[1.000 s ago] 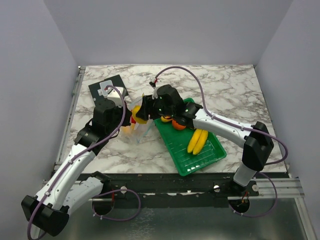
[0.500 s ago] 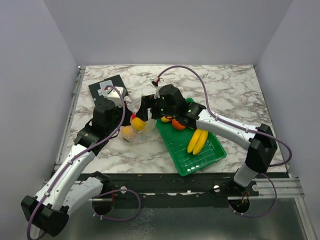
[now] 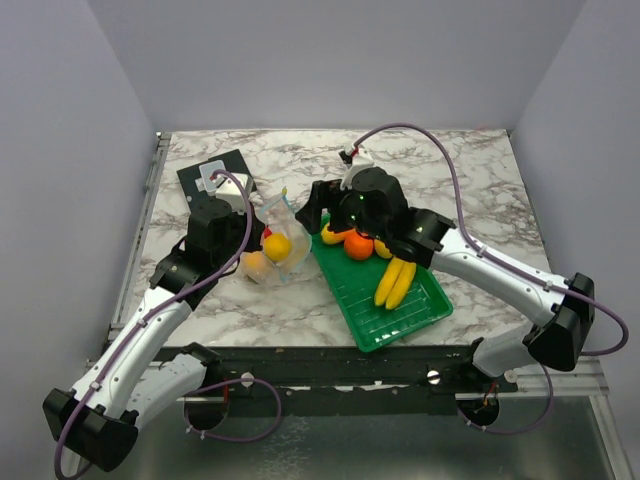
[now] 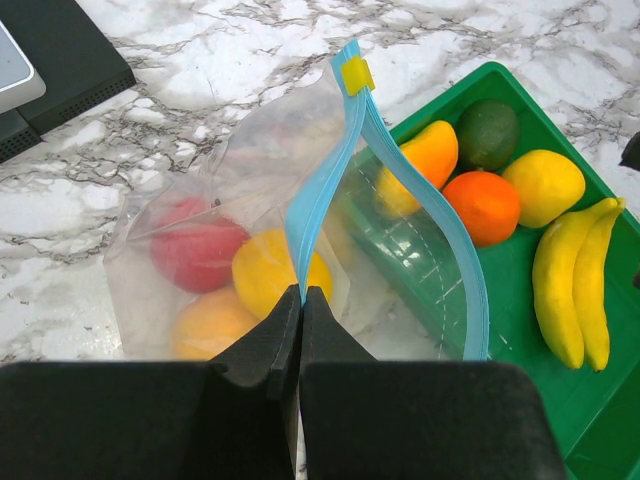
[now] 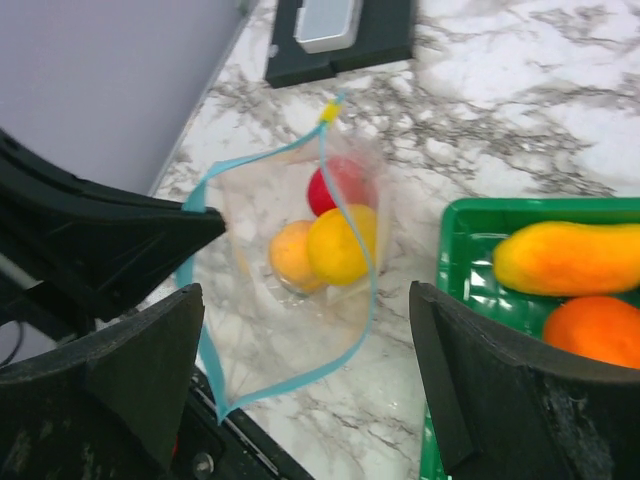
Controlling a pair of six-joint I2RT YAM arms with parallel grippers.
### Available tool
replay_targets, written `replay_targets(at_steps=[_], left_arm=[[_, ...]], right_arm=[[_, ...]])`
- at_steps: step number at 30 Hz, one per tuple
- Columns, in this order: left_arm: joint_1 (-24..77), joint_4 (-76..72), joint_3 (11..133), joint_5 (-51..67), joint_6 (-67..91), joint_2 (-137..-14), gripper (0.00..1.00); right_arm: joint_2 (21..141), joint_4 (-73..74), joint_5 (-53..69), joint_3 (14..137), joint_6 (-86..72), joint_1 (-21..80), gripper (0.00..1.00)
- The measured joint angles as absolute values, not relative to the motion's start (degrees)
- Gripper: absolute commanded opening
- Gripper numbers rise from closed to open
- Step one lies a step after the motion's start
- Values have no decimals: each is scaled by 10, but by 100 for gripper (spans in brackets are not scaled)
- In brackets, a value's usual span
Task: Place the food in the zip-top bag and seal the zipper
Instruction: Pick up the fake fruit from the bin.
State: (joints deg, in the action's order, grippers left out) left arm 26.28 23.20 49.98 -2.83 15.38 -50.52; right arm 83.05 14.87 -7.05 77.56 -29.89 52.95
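Observation:
The clear zip-top bag (image 3: 275,250) lies on the marble left of the tray, its mouth gaping. My left gripper (image 4: 302,292) is shut on the light blue zipper (image 4: 330,160) partway along one side of the mouth. Inside the bag (image 5: 290,300) are a red apple (image 4: 195,245), a yellow fruit (image 4: 270,275) and an orange-coloured fruit (image 4: 205,320). My right gripper (image 3: 313,217) hovers open and empty between the bag and the tray. More food sits in the tray: bananas (image 3: 395,283), a round orange (image 4: 490,205), a yellow-orange piece (image 5: 570,258).
The green slatted tray (image 3: 415,315) lies right of centre, also holding a green avocado-like fruit (image 4: 487,133) and a lemon (image 4: 543,185). A black device with a pale top (image 3: 213,175) sits at the back left. Grey walls enclose the table.
My right gripper let the yellow fruit drop into the bag, opened wide and pulled back to the right toward the tray. The left gripper kept its hold on the zipper.

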Motion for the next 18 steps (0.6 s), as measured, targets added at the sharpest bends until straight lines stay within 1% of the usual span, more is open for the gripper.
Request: replay_targets(at_steps=[8,10,14,18], left_arm=[[263,232,500,-29,154,-505,0],[263,232,500,-29,154,-505,0],[263,232,500,-29,155,-506,0],[263,232,499,-29,156,-507,0]], right_arm=[[817,233,-191,757,-298,529,89],[817,252,-215,749,-298,529,91],[818,272,-235,717,-299,519,91],[828,288,-237,694,-299,503,97]])
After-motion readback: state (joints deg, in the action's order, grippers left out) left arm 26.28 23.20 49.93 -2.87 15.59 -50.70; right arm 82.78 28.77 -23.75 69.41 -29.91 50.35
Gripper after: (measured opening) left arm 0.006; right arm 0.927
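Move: Some 12 cm to the right of the empty right hand, 9 cm ahead and 22 cm below, the orange lies in the green bin. The mango lies about 5 cm farther out and 5 cm left of the orange, the yellow fruit 7 cm right and 1 cm farther out of it. The hanging bag is roughly 6 cm left of the right hand, 4 cm ahead and 14 cm lower. From the left hand, the orange is about 10 cm ahead, 22 cm right and 17 cm below. Swinging clear of the bag with its jaws still wide open and empty, the right hand travels about 10 cm right while sinking about as much, down towards the orange. Its wrist turns some 30 degrees, clockwise and with the left side dropping, so the fingers come to point mostly forward and more steeply down. The left hand stays put, still pinching the bag's rim. ##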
